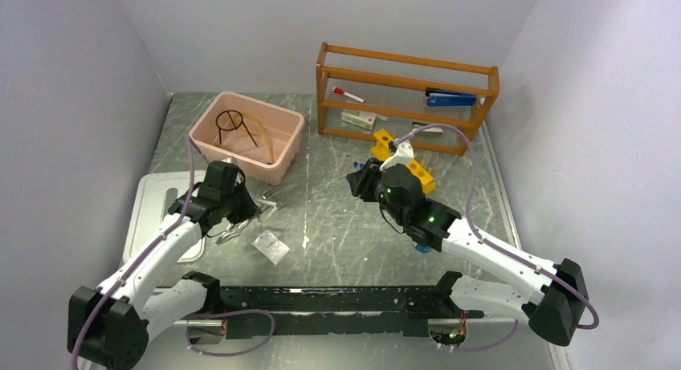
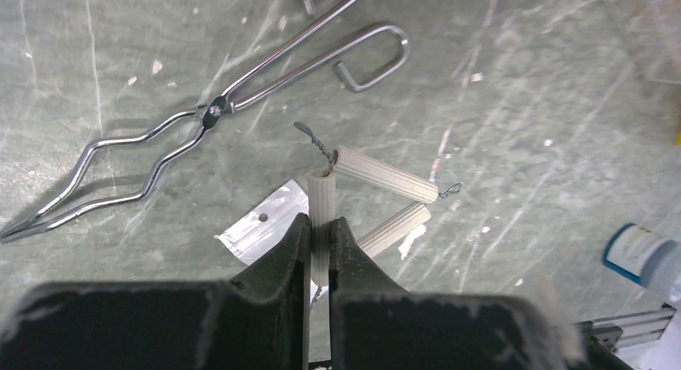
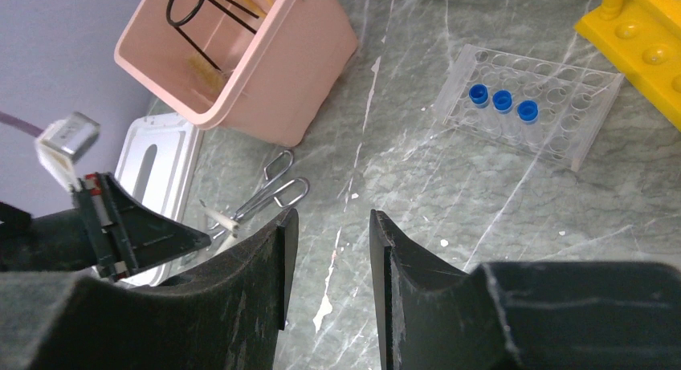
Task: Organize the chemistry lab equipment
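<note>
My left gripper (image 2: pixel 321 225) is shut on one pale ribbed tube (image 2: pixel 322 195) of a wire-strung triangle (image 2: pixel 385 176) held above the table. Silvery tongs (image 2: pixel 209 113) lie just beyond it, apart from the fingers. In the top view the left gripper (image 1: pixel 241 217) sits beside the tongs (image 1: pixel 273 200). The pink bin (image 1: pixel 277 165) holds the black ring stand (image 1: pixel 233 123) and tan tubing (image 1: pixel 265 141). My right gripper (image 3: pixel 329 225) hangs open and empty above the table's middle. A clear rack (image 3: pixel 562 121) with three blue-capped tubes (image 3: pixel 502 101) stands ahead of it.
A yellow block rack (image 1: pixel 417 171) stands by the right arm. The wooden shelf (image 1: pixel 405 97) at the back holds a red-capped marker (image 1: pixel 348 94) and blue stapler (image 1: pixel 450 99). A white tray (image 1: pixel 152 201) lies at the left. A small plastic bag (image 1: pixel 271 246) lies near the left gripper.
</note>
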You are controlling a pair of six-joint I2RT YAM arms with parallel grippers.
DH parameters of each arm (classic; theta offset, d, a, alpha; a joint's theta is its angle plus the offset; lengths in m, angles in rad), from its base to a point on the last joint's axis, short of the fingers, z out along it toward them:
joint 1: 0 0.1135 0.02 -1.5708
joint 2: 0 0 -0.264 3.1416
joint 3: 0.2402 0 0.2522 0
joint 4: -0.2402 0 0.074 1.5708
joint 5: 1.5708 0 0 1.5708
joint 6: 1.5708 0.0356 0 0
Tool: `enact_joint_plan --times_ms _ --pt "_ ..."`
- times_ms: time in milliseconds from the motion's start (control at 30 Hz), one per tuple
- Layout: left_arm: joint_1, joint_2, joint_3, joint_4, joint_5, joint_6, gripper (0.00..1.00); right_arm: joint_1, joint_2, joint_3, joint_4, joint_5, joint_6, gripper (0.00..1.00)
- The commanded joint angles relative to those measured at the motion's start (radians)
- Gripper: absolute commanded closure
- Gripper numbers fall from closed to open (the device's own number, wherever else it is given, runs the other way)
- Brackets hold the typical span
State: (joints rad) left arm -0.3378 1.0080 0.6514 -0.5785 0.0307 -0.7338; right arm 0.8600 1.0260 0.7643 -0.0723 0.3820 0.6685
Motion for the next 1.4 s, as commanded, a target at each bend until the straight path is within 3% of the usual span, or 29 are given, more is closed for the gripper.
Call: enact_joint_plan --times_ms 0,200,433,667,1000,1367 --pt "-0.006 -0.073 0.091 -0.039 0.009 0.059 0.95 -0.005 -0.023 -0.004 0.011 0.019 -0.003 0.58" --pt "-0.006 -0.021 0.283 -0.014 -0.029 0.148 0.95 -0.005 -0.025 -0.002 0.005 0.025 -0.002 0.58" --pt "-0.004 0.242 0.595 -0.020 -0.190 0.199 0.95 -0.006 -0.038 -0.017 0.000 0.033 0.012 0.58" --pt "0.017 0.518 0.791 0.001 -0.236 0.222 0.95 -0.006 -0.049 -0.023 -0.005 0.046 0.004 0.58" --pt "0.041 0.731 0.824 0.041 -0.299 0.180 0.95 -0.007 -0.060 -0.028 -0.021 0.064 0.003 0.58" --pt "0.041 0.843 0.785 0.093 -0.191 0.167 0.92 -0.010 -0.047 -0.020 -0.026 0.066 -0.002 0.58"
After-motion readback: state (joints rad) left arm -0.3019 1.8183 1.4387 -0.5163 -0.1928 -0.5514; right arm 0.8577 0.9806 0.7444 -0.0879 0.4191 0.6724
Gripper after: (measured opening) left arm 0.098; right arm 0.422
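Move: The clay triangle is already pinched in the left fingers, about 9 cm above the table; the pink tub's middle lies some 25 cm ahead of them, 5 cm left and 3 cm lower. In the tub, the black ring stand is about 29 cm ahead and 11 cm left. Nearly under the hand, the tongs lie 5 cm ahead and 3 cm left, the plastic packet 6 cm back and 4 cm right. From the right hand the tub is roughly 21 cm ahead, 35 cm left and 16 cm lower. Bring the left gripper up some 16 cm, carrying the clay triangle forward about 22 cm past the tongs and over the pink tub's near wall, then lower it about 13 cm into the tub's near right part. Tip the fingers forward and up some 20 degrees on the climb, ease much of that back on the way down while rolling the hand's left side up, and keep the pinch shut. ##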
